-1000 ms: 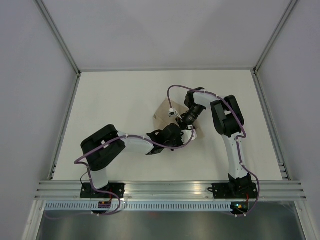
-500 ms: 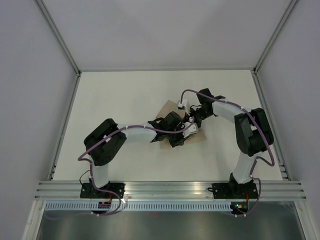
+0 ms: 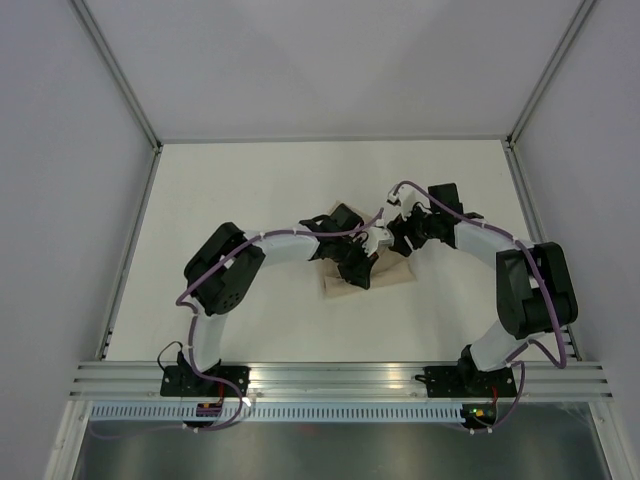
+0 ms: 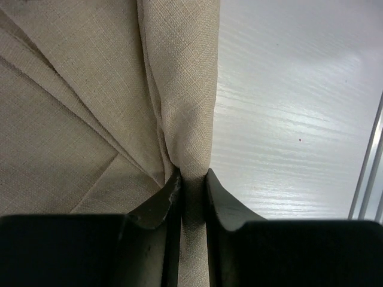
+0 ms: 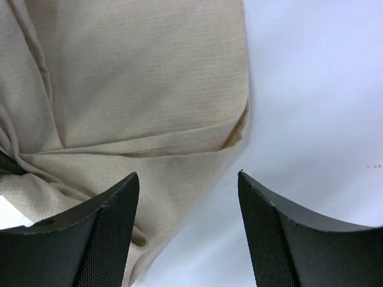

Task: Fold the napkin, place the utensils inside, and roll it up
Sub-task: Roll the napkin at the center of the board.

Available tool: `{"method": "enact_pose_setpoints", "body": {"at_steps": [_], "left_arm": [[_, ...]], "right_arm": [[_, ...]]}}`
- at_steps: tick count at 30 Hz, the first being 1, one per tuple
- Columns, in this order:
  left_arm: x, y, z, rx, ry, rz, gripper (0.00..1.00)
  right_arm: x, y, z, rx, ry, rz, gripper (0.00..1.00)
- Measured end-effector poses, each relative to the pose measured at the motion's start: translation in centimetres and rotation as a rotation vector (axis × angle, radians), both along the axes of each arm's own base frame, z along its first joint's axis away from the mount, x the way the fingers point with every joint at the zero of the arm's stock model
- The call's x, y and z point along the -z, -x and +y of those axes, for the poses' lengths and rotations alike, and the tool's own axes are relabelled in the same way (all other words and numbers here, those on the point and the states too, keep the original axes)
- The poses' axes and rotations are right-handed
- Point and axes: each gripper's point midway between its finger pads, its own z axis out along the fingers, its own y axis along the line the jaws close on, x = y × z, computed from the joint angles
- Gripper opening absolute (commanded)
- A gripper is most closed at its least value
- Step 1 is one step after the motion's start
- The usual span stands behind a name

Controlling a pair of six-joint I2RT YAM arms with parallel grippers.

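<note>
The tan napkin (image 3: 340, 284) lies partly folded, still a broad piece, at the middle of the white table (image 3: 250, 190), under both grippers. My left gripper (image 3: 358, 272) is shut on a rolled fold of the napkin (image 4: 182, 89), and the cloth runs straight between its fingers (image 4: 164, 200). My right gripper (image 3: 397, 243) hovers open just above the napkin's right edge (image 5: 149, 89) with nothing between its fingertips (image 5: 116, 197). The utensils are hidden from every view.
Aluminium rails (image 3: 340, 378) run along the near edge by the arm bases. Grey walls with metal posts (image 3: 125, 85) close in the table at the left, back and right. A metal rail (image 4: 368, 173) shows at the far right of the left wrist view.
The right gripper has opened and let go of the napkin, and swung right. The left gripper has stayed in place, and the napkin is still a broad piece, partly folded.
</note>
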Motion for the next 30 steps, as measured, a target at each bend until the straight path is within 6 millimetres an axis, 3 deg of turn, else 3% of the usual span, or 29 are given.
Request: {"method": "enact_pose_setpoints", "body": {"at_steps": [6, 12, 15, 20, 27, 30], "left_arm": [[0.0, -0.1, 0.1, -0.009, 0.002, 0.108, 0.02], [0.1, -0.2, 0.2, -0.017, -0.004, 0.158, 0.02], [0.1, -0.2, 0.2, -0.02, -0.001, 0.18, 0.02], [0.2, -0.4, 0.2, -0.03, 0.013, 0.244, 0.02], [0.3, -0.5, 0.3, -0.031, 0.045, 0.328, 0.02], [0.3, -0.5, 0.3, -0.031, 0.052, 0.351, 0.02]], "right_arm": [[-0.6, -1.4, -2.0, 0.118, 0.029, -0.055, 0.73], [-0.8, -3.0, -6.1, 0.246, 0.023, -0.065, 0.73], [-0.7, -3.1, -6.7, 0.262, 0.031, -0.069, 0.73], [-0.2, 0.0, -6.6, 0.218, 0.045, -0.076, 0.72], [-3.9, 3.3, -4.9, 0.018, 0.012, -0.188, 0.73], [-4.5, 4.8, -4.0, -0.078, -0.001, -0.209, 0.73]]}}
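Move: The napkin's near edge is already pinched in the left fingers, with the middle of the cloth about 9 cm ahead of that hand, 2 cm to its right and a little lower. The near right corner lies some 13 cm to the left hand's right and 2 cm farther out. From the empty right hand this corner is about 9 cm back, 1 cm left and 4 cm below; the napkin's middle is 3 cm back and 12 cm left, the left fingers about 11 cm back and 14 cm left. The napkin's near edge stays pinched in the left fingers, which hardly travel but roll some 20 degrees, the hand's forward side dipping. Clear of the cloth and still open, the right hand swings right about 7 cm and a little forward, then doubles back towards its base by some 8 cm, rising and drifting left, to hang above the table to the right of the near right corner. ##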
